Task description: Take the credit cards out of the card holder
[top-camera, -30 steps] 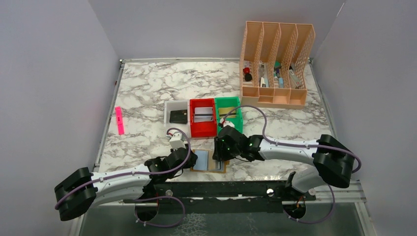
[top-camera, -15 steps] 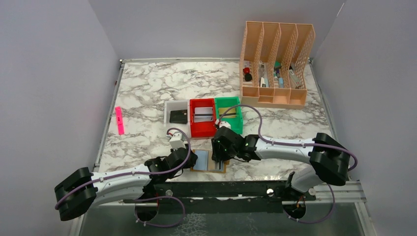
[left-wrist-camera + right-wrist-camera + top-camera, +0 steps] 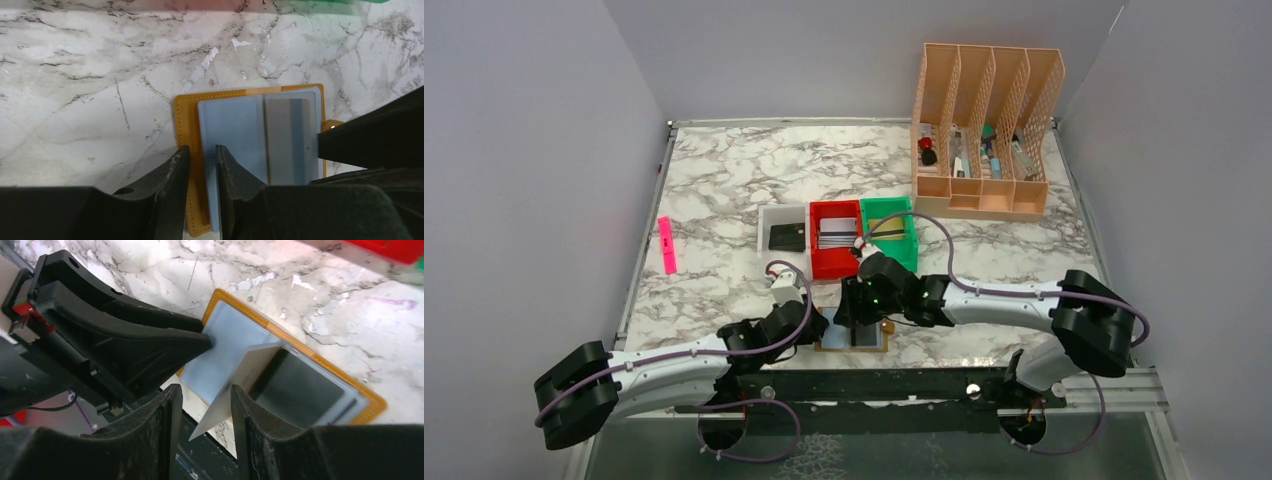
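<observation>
The card holder [image 3: 828, 341] lies open flat near the table's front edge, tan with pale blue panels [image 3: 230, 135]. My left gripper [image 3: 202, 148] is closed narrowly over the holder's left rim [image 3: 185, 120], with the tan edge and the panel's edge between its fingers. My right gripper [image 3: 205, 387] hovers over the holder's middle with its jaws apart. A pale grey page of the holder tilts up off the dark panel [image 3: 295, 390]. The page stands between the right fingers and leans on the right one, with a gap to the left one.
Behind the holder stand a white bin [image 3: 766, 215], a red bin [image 3: 836, 262] with cards and a green bin [image 3: 906, 250]. A tan mesh organizer [image 3: 986, 130] is at the back right. A pink strip [image 3: 667, 245] lies at the left. A black rail [image 3: 874, 385] runs along the near edge.
My right gripper has moved left, from the holder's right half to over its middle. The left arm has stayed where it was.
</observation>
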### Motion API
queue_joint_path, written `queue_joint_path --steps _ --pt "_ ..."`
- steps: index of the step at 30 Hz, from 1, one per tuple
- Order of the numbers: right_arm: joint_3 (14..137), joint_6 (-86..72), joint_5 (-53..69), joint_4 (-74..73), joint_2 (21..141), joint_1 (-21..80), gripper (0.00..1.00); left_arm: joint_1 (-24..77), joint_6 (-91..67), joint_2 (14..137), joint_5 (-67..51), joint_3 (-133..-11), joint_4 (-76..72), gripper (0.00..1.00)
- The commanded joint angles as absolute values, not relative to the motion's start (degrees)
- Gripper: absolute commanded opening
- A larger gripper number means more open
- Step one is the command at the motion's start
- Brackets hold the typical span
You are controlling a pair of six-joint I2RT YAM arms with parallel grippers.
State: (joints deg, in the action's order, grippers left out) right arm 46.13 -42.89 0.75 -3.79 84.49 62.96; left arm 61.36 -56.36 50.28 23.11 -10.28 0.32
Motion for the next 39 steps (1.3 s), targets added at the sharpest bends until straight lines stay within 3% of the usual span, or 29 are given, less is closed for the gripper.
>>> queue_joint_path --steps 1,10,19,39 --pt "46.2 -43.8 6.8 1.8 88.4 63.3 0.46 61.7 -56.5 48.9 18.9 -9.4 2.0 0.29" --pt "44.1 -45.0 7.8 5.0 87.6 63.3 0.48 61.7 -56.9 45.4 20.0 -9.0 5.1 0.31" --pt "36.7 -48.0 -0.9 3.8 80.4 63.3 0.49 61.7 -57.8 42.6 22.5 -10.8 9.6 0.48" --pt "37.7 -47.3 6.4 12.1 88.9 63.3 0.46 61.8 -57.9 37.0 25.8 -18.3 22.5 0.57"
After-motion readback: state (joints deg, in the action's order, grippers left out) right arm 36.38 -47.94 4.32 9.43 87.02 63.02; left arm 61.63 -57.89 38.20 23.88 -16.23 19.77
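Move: The card holder's raised page stands against the right fingers, its middle about 1 cm to their left, 1 cm back and 2 cm below the right hand. The spine is some 2 cm right, 1 cm back and 5 cm below that hand; the red tray's middle is about 18 cm ahead, 2 cm left and 4 cm lower. From the left hand, on the holder's left edge, the page is about 5 cm right, level fore and aft and 1 cm higher. Already against the raised page, the right fingers push it over to the left and down, about 2 cm each way while easing back, then come off it to the right with a small lift and sink again about 3 cm to the spine. The left fingers slip back about 1 cm off the left edge, then spread and rise some 3 cm. ##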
